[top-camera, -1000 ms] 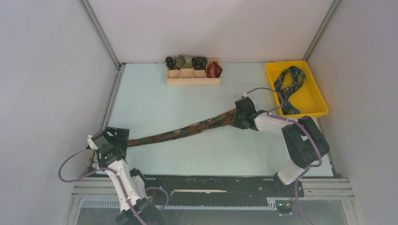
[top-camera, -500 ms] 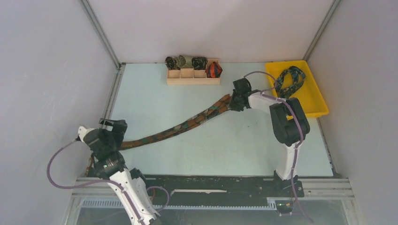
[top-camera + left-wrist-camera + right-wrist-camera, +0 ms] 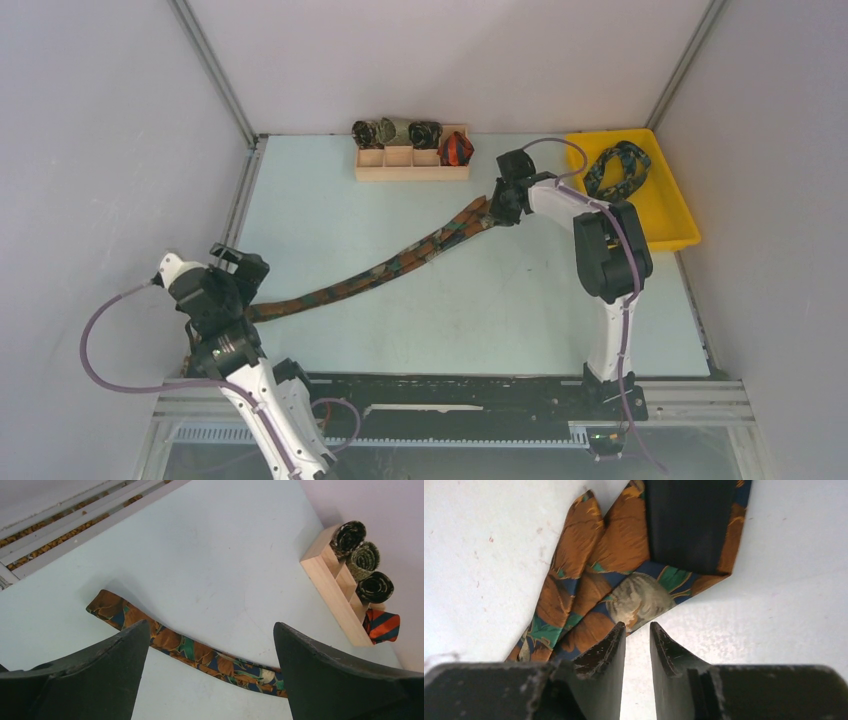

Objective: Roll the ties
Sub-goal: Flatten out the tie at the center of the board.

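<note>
A brown-orange-green tie lies stretched out diagonally across the pale table. Its narrow end is near the left, and its folded wide end is at the far middle. My left gripper hovers over the narrow end with jaws wide open and nothing between them. My right gripper sits at the wide end. Its jaws stand a narrow gap apart with bare table showing between them, and the cloth lies just past the tips. Another tie, navy and teal, lies loose in the yellow tray.
A wooden rack at the far edge holds three rolled ties and a red-orange one; the left wrist view also shows the rack. White walls close in on both sides. A slotted metal rail runs along the left table edge.
My right gripper moved toward the far edge, drawing the tie's wide end with it. My left arm rose, still open.
</note>
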`<state>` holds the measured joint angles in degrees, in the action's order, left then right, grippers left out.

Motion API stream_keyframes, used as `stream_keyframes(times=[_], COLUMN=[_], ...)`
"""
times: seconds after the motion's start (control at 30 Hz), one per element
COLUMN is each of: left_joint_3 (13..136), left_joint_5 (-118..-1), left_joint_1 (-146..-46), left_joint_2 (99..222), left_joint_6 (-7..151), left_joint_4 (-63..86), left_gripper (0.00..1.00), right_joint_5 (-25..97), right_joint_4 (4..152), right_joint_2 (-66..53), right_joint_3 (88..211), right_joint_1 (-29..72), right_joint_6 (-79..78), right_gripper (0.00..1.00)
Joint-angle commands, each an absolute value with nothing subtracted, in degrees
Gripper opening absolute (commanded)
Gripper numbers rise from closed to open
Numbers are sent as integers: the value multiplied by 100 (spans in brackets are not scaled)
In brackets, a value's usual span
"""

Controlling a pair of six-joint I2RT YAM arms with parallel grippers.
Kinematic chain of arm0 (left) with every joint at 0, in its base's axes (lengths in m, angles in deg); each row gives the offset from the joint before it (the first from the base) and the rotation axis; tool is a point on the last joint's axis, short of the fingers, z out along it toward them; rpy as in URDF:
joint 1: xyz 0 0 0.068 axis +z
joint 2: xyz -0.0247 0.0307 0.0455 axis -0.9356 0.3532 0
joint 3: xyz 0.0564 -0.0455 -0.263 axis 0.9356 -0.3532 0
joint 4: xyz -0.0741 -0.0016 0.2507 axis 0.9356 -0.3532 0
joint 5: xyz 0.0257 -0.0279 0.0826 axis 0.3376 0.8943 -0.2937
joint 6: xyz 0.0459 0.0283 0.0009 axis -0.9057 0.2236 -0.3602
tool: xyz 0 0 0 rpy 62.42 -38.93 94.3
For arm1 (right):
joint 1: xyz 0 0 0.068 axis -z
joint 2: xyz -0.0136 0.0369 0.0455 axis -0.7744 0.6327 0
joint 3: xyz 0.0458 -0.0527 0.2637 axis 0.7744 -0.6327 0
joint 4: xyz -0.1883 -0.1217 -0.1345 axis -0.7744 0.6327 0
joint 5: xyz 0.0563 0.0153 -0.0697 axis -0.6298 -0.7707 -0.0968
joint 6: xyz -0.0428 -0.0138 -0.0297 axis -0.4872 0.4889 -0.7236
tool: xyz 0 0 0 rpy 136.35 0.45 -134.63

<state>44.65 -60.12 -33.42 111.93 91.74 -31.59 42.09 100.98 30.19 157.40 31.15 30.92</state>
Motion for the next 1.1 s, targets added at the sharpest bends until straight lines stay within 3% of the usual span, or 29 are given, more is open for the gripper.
stream_keyframes(times=[0.0,0.17,0.67,1.07], left_joint_3=[4377,4367,4359,4359], left_joint_5=[-5946,-5909,-5889,-5917], left_joint_1=[-3372,-3373,-3379,-3378], left_joint_2=[11220,11267,11233,11379], left_joint_6=[8988,8994,9005,9005], left_joint_4=[-2927,-2929,-2929,-2932], left_gripper=[100,100,99,98], right_joint_5=[4233,4249,4297,4214], right_joint_4=[10428,10543,10992,11762], right_joint_2=[3072,3544,4223,5365], right_joint_3=[16298,16727,17239,19253], right_joint_1=[2980,2965,3406,3951], right_joint_6=[3100,3115,2852,2706], right_gripper=[28,31,23,24])
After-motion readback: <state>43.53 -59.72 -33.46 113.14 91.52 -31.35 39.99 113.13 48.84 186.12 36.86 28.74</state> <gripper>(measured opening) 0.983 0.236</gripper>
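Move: The tie's wide end lies just under the right fingertips, its middle about 4 cm ahead, 1 cm left and 2 cm lower. From the right hand the wooden rack sits roughly 15 cm ahead and 18 cm left, and the yellow bin some 6 cm ahead and 28 cm right. From the left hand, that wide end is about 28 cm ahead, 50 cm right and 20 cm below. Right hand hops left onto the tie's wide end, presses down, then drags it forward-right, about 8 cm forward overall. ##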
